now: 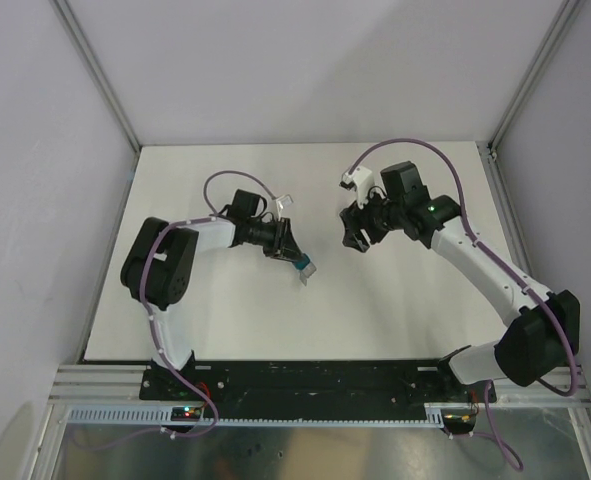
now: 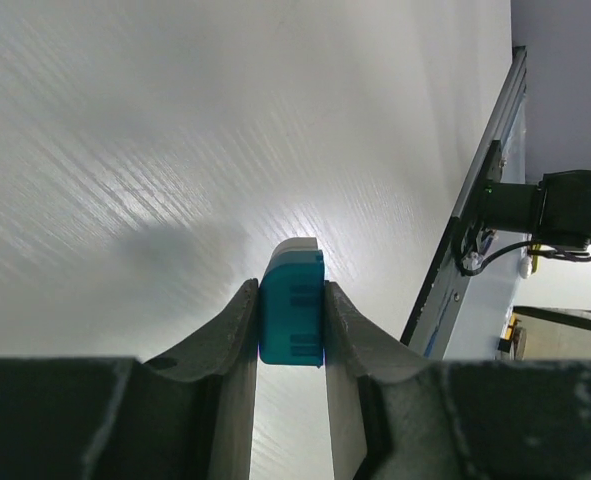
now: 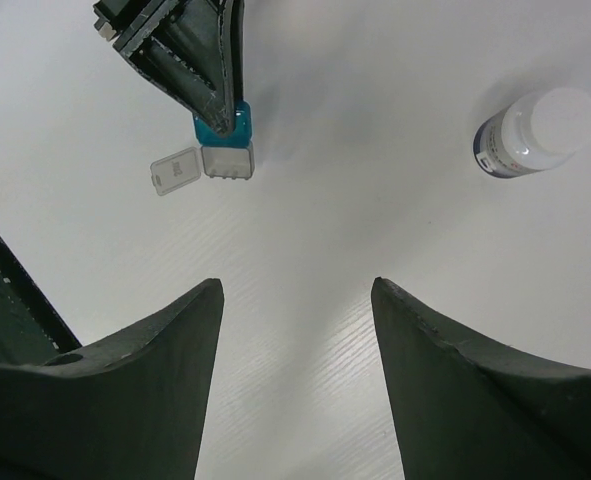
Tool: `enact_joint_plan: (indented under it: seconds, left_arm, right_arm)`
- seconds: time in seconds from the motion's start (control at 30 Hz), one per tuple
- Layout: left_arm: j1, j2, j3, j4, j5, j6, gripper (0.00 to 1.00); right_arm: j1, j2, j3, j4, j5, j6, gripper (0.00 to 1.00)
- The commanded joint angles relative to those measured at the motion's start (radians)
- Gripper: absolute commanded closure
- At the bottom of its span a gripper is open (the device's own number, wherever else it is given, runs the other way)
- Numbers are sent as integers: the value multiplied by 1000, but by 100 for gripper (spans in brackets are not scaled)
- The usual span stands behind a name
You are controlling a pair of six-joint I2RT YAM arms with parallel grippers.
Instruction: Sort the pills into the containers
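The containers point(image 2: 292, 318), a tiny teal cube joined to a grey one, are pinched by the teal half in my left gripper point(image 2: 291, 285), which is shut on them. In the right wrist view the teal cube point(image 3: 225, 125) sits between the left fingers point(image 3: 190, 55). The grey cube point(image 3: 227, 162) hangs above the table with its clear lid point(image 3: 173, 170) flipped open beside it. My right gripper point(image 3: 295, 285) hovers open with nothing in it. From above, the left gripper point(image 1: 295, 258) and right gripper point(image 1: 353, 243) face each other mid-table. No pills are in view.
A small white capped bottle point(image 3: 535, 130) stands upright on the white table point(image 1: 225, 320), off to the right in the right wrist view. The table's metal front rail point(image 2: 475, 210) and the right arm's base point(image 2: 565, 205) show in the left wrist view.
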Motion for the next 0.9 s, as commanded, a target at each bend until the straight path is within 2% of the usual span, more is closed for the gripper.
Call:
enact_joint_plan:
  seconds: [0.0, 0.2, 0.5, 0.87]
  left_arm:
    - [-10, 31, 45, 7, -10, 45, 82]
    - [-11, 56, 45, 6, -32, 58, 71]
    - [-12, 66, 52, 6, -47, 76, 39]
    - [18, -17, 56, -11, -94, 124, 9]
  right_arm:
    - [-10, -3, -23, 51, -23, -11, 34]
    - [-13, -10, -55, 70, -28, -9, 34]
    - [-14, -17, -68, 76, -35, -8, 33]
    - [-10, 6, -77, 79, -52, -9, 34]
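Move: The teal-and-clear pill container is still pinched in the left hand, its middle about 1 cm back, 2 cm right and 1 cm below the hand point. The bare table spot it is going to lies some 5 cm below the hand and 2 cm right. The white pill bottle stands around 14 cm ahead and 14 cm right of the left hand. From the right hand, the container is about 10 cm left, 1 cm back and 15 cm below. The pill container, clear lid already hanging open, is lowered by the left hand straight down about 2 cm to the table. The fingers then spread from a third open to nearly wide and let go, the hand easing up and forward by about 1 cm. The right hand, empty and still part open, sinks some 2 cm. ##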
